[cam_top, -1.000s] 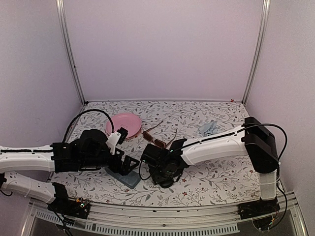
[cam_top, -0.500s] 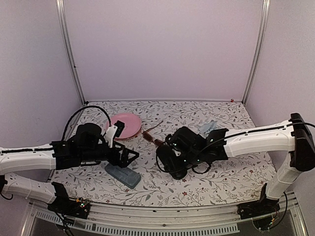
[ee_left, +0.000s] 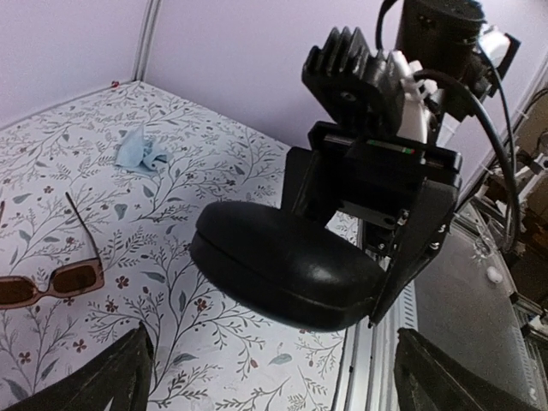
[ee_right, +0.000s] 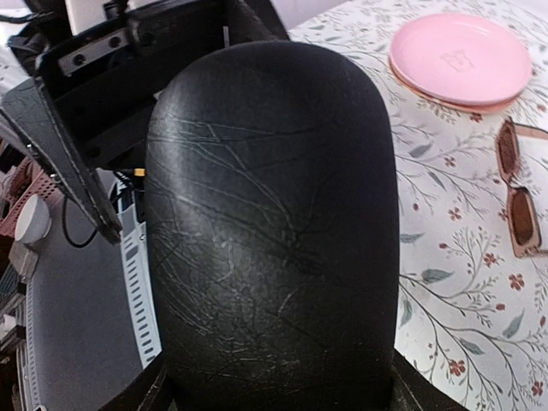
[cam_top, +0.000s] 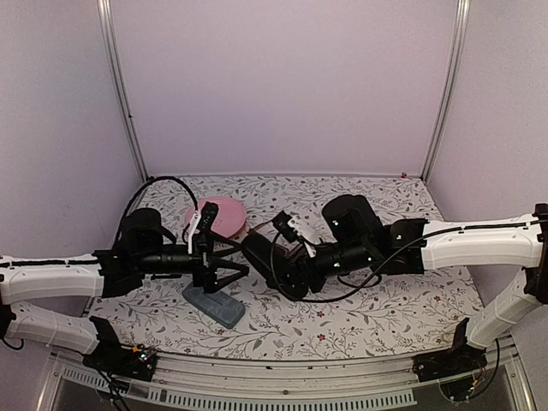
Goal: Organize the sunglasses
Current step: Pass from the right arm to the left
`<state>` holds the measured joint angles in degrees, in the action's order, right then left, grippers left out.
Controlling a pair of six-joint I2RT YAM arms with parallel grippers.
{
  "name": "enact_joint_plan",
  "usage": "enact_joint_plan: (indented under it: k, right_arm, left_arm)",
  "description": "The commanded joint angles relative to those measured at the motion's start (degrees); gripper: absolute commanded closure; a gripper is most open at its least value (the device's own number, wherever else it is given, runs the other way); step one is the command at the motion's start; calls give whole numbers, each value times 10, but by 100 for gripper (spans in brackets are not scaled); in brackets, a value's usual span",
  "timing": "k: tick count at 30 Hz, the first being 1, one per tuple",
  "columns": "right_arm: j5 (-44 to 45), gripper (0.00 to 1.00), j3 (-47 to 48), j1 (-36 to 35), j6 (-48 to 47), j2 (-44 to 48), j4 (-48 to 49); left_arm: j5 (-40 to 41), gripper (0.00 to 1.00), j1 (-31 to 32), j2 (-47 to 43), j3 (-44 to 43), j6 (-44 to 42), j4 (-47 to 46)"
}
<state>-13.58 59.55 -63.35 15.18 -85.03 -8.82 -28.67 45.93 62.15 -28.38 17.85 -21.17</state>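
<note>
A black oblong hard case [cam_top: 259,262] hangs above the table, and my right gripper [cam_top: 284,260] is shut on it. The case fills the right wrist view [ee_right: 274,231], with a finger [ee_right: 141,396] at each lower corner. My left gripper [cam_top: 233,272] is open and points at the case's near end, a short gap away. In the left wrist view the case [ee_left: 282,265] floats between and beyond my spread fingers [ee_left: 86,385]. The reddish-brown sunglasses [ee_left: 51,282] lie unfolded on the floral table, also seen past the case [ee_right: 518,201]; they are partly hidden in the top view.
A grey-blue case [cam_top: 214,305] lies on the table under my left gripper. A pink plate [cam_top: 219,214] sits at the back left, near the sunglasses [ee_right: 462,56]. A crumpled light-blue cloth [ee_left: 141,150] lies toward the back right. Walls close in three sides.
My right arm lifted the black case off the table and swung it left, its end turned toward my left gripper. The left gripper rose from the grey-blue case and stayed open.
</note>
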Motion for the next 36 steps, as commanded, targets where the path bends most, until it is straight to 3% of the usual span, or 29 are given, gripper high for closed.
enact_joint_plan:
  k: [1, 10, 21, 27, 31, 36]
  right_arm:
    - [-92, 53, -1, 0, -49, 10, 77]
    - [-180, 54, 2, 0, -57, -9, 126]
    - [-201, 55, 4, 0, -50, -38, 140]
    - [-200, 55, -2, 0, -47, -40, 143]
    - [-197, 54, -6, 0, -45, -42, 147]
    - [-205, 53, -4, 1, -39, -57, 146]
  left_arm:
    - [-83, 1, -5, 2, 7, -41, -62]
    - [-162, 1, -3, 13, -2, -38, -96]
    - [-175, 6, 3, 50, -19, -24, -108]
    - [-182, 19, 4, 63, -20, -17, -113]
    - [-191, 36, 4, 75, -22, -19, -113]
    - [-206, 50, 4, 82, -24, -13, -128]
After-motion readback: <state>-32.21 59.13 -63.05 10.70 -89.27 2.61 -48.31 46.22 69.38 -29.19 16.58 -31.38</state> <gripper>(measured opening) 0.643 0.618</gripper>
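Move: The black case is in the right hand, its middle roughly 8 cm to the right of the open left fingers and 1 cm nearer the base, about level in height. On the table some 20 cm below the left hand, the grey case lies about 9 cm left and 2 cm ahead, the pink plate 11 cm left and 35 cm ahead, and the brown sunglasses 9 cm right and 27 cm ahead. From the right hand, the left gripper is about 13 cm left and 3 cm ahead. Both hands draw back about 4 cm together while closing on each other, the right carrying the black case some 3 cm left and the left hand edging about 2 cm right, each rising a few centimetres and then sinking part of the way back. They swing to face one another, the left about 20 degrees clockwise and the right nearly as much counter-clockwise with its left side tipping up a little, and late on the left fingers close from wide open and pinch the case's free end while the right keeps its grip. ##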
